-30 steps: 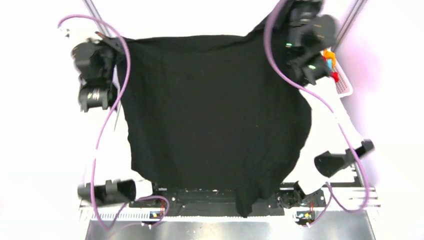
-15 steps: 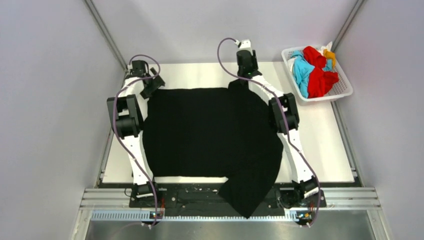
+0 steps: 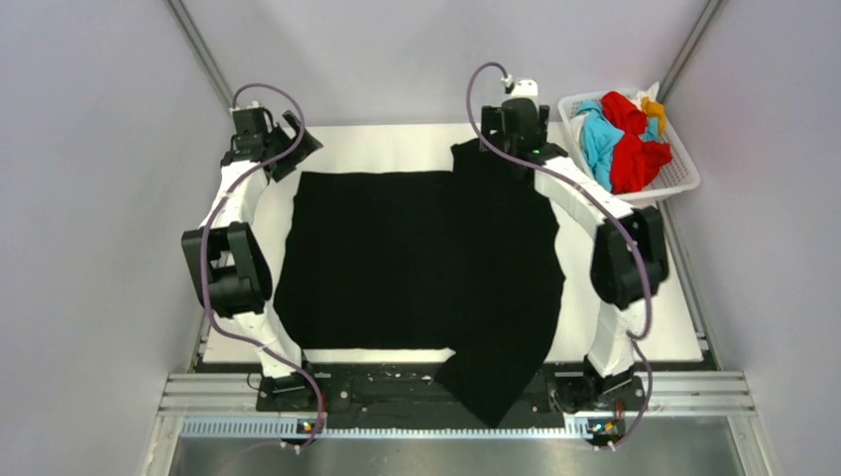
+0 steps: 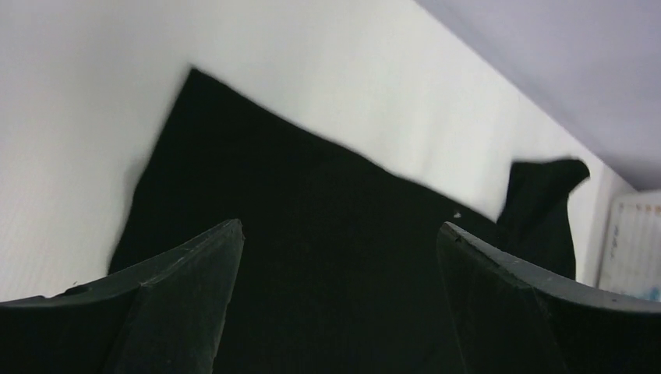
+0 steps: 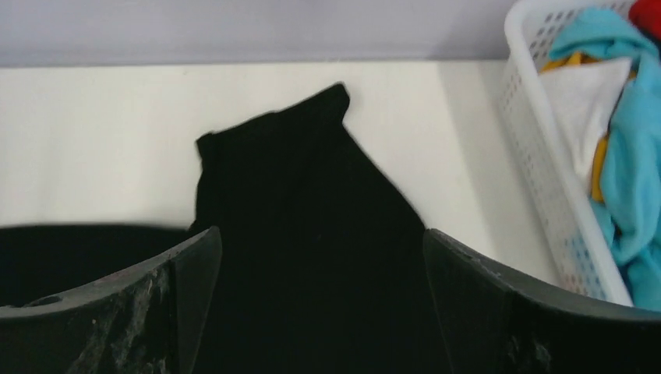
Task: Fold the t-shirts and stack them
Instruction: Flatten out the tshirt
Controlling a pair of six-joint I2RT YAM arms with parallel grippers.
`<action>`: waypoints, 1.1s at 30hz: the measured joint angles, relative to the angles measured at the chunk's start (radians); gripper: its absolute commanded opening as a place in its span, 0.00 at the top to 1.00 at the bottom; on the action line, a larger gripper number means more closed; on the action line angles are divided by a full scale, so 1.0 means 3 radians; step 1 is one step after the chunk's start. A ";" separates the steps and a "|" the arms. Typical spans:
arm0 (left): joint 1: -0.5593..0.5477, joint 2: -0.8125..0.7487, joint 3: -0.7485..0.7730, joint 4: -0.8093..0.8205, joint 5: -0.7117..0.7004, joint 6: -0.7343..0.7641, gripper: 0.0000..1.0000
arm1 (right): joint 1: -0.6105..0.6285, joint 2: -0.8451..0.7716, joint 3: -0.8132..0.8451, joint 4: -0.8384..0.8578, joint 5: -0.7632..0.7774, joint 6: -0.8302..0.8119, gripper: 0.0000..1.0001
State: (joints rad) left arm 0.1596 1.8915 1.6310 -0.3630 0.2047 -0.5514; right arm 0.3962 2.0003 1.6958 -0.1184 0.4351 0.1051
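The large black t-shirt (image 3: pixel 417 258) lies spread flat on the white table, with one lower corner (image 3: pixel 491 387) hanging over the near edge. My left gripper (image 3: pixel 298 149) hovers open above the shirt's far left corner; in the left wrist view its fingers (image 4: pixel 179 296) stand wide apart over the black cloth (image 4: pixel 327 195), holding nothing. My right gripper (image 3: pixel 514 129) hangs open over the raised far right sleeve (image 5: pixel 312 179), also holding nothing. Red (image 3: pixel 635 149), turquoise (image 3: pixel 598 139) and orange-yellow (image 3: pixel 653 104) t-shirts lie bunched in the basket.
The white lattice basket (image 3: pixel 677 181) stands at the table's far right corner, close beside my right arm; its wall (image 5: pixel 538 148) shows at the right of the right wrist view. Grey walls close in the table on the left, right and far side.
Both grippers have opened and let go of the black shirt's far corners. The shirt, held up a second ago, now lies flat, and both wrists have drawn back and come down.
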 measured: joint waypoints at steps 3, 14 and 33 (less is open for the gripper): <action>-0.0041 -0.0326 -0.0467 0.0052 0.0156 -0.0001 0.01 | 0.0000 -0.0670 -0.0688 -0.0006 -0.0231 0.0287 0.01; -0.0359 0.0013 -0.0851 -0.0128 0.0318 0.0004 0.01 | -0.0023 -0.0706 -0.1542 -0.0474 -0.0651 0.0888 0.01; -0.0348 0.1179 0.0542 -0.0628 0.0462 -0.0089 0.02 | -0.0488 0.0219 -0.0797 -0.0608 -0.0734 0.1213 0.02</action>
State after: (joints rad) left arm 0.0551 2.2452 1.7935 -0.5514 0.3431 -0.5781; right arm 0.2497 2.0659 1.4567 -0.3008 0.2150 0.4690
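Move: The black t-shirt lies spread below both hands, its middle about 19 cm back and 27 cm to the right of the left gripper, 15 cm down; its far left corner is some 4 cm ahead and 4 cm left of that gripper. From the right gripper the shirt's middle is roughly 22 cm back, 19 cm left, 17 cm down; the far sleeve is 8 cm ahead and 5 cm left, the laundry basket 32 cm right and 6 cm ahead. Bring both wide-open grippers down and back onto the far part of the t-shirt, left one also 8 cm rightward, inside its corner, each tipping its fingers down 20 to 30 degrees. Then, fingertips resting on the cloth, push it forward about 6 cm with both, the right hand easing a few centimetres to its right. ##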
